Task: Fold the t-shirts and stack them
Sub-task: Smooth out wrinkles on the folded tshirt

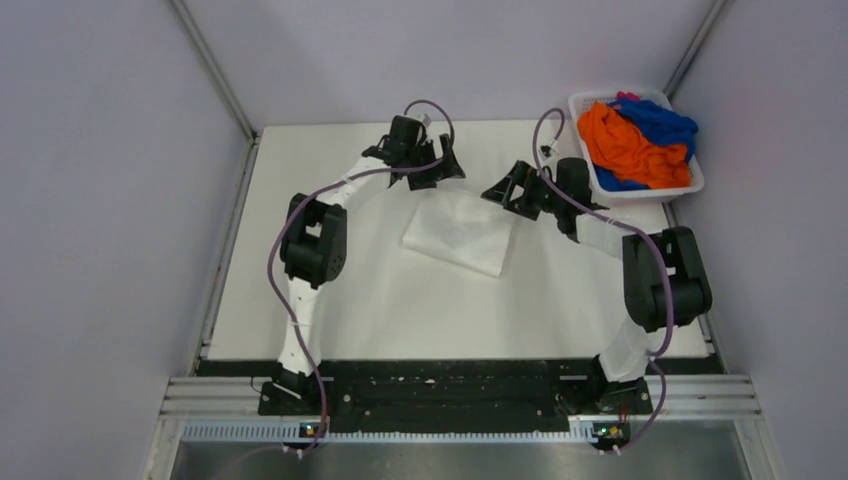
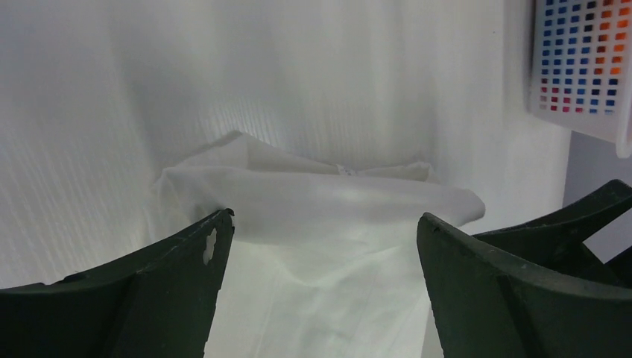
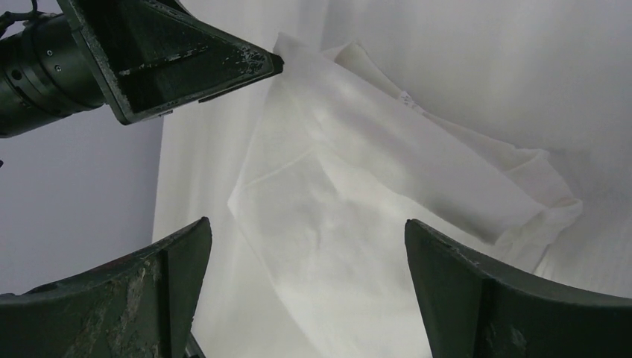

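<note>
A white t-shirt (image 1: 460, 232) lies folded into a slanted rectangle on the table's middle, its print hidden. It also shows in the left wrist view (image 2: 320, 216) and the right wrist view (image 3: 358, 179). My left gripper (image 1: 440, 168) hovers open and empty at its far left corner. My right gripper (image 1: 508, 190) hovers open and empty at its far right corner. An orange t-shirt (image 1: 625, 145), a blue one (image 1: 660, 122) and a bit of pink-red cloth (image 1: 626, 97) lie crumpled in the basket.
The white plastic basket (image 1: 697, 185) stands at the table's far right corner; its perforated wall shows in the left wrist view (image 2: 581, 60). Grey walls close in the table on three sides. The left gripper's finger (image 3: 194, 60) shows in the right wrist view.
</note>
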You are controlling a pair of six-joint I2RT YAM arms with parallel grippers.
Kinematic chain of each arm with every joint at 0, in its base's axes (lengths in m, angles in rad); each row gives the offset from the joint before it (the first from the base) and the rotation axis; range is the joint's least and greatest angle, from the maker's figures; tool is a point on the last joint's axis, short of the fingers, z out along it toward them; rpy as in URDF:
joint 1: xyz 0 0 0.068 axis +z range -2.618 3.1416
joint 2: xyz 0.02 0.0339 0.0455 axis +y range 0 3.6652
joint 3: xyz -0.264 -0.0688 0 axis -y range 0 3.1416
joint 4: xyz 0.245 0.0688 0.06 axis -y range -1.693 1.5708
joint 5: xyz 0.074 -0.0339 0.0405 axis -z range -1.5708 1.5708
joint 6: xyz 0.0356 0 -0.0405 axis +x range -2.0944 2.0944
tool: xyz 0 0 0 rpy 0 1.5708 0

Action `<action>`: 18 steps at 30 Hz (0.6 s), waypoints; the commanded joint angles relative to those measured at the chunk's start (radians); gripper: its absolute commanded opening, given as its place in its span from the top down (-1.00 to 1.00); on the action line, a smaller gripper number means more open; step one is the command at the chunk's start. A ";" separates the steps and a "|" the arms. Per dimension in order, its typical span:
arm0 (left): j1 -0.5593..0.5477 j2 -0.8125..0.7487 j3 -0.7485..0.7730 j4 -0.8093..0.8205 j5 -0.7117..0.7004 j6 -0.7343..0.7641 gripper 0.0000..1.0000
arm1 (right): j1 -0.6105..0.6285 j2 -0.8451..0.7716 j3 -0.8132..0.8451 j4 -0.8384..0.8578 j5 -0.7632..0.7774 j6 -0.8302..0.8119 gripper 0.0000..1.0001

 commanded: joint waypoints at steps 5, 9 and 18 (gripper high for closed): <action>0.002 0.136 0.178 -0.073 -0.174 -0.047 -0.92 | 0.003 0.195 0.213 -0.035 0.047 -0.039 -0.97; 0.003 0.181 0.185 -0.112 -0.187 -0.067 -0.91 | 0.003 0.296 0.299 -0.121 0.143 -0.064 -0.97; 0.002 0.143 0.097 -0.160 -0.237 -0.079 -0.88 | 0.004 0.403 0.320 -0.177 0.208 -0.042 -0.97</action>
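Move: Below and between the wide-open fingers lies the folded t-shirt: its middle is about 5 cm back from the left hand, 1 cm to its left and some 8 cm down, its rumpled far edge 3 cm ahead and 2 cm to the right. From the right hand the t-shirt's middle lies 8 cm left, 1 cm ahead and 10 cm below, the far edge 9 cm ahead and 6 cm left; the laundry basket stands 31 cm right and 16 cm farther out. Coming down onto the far part of the folded t-shirt with both grippers kept wide open, the right hand reaches about 8 cm forward while sinking as much, its fingers tipping slightly downward. The left sinks some 6 cm, easing 3 cm forward and a little left, with a slight counter-clockwise turn. Both end with fingertips on the cloth near its far corners. ##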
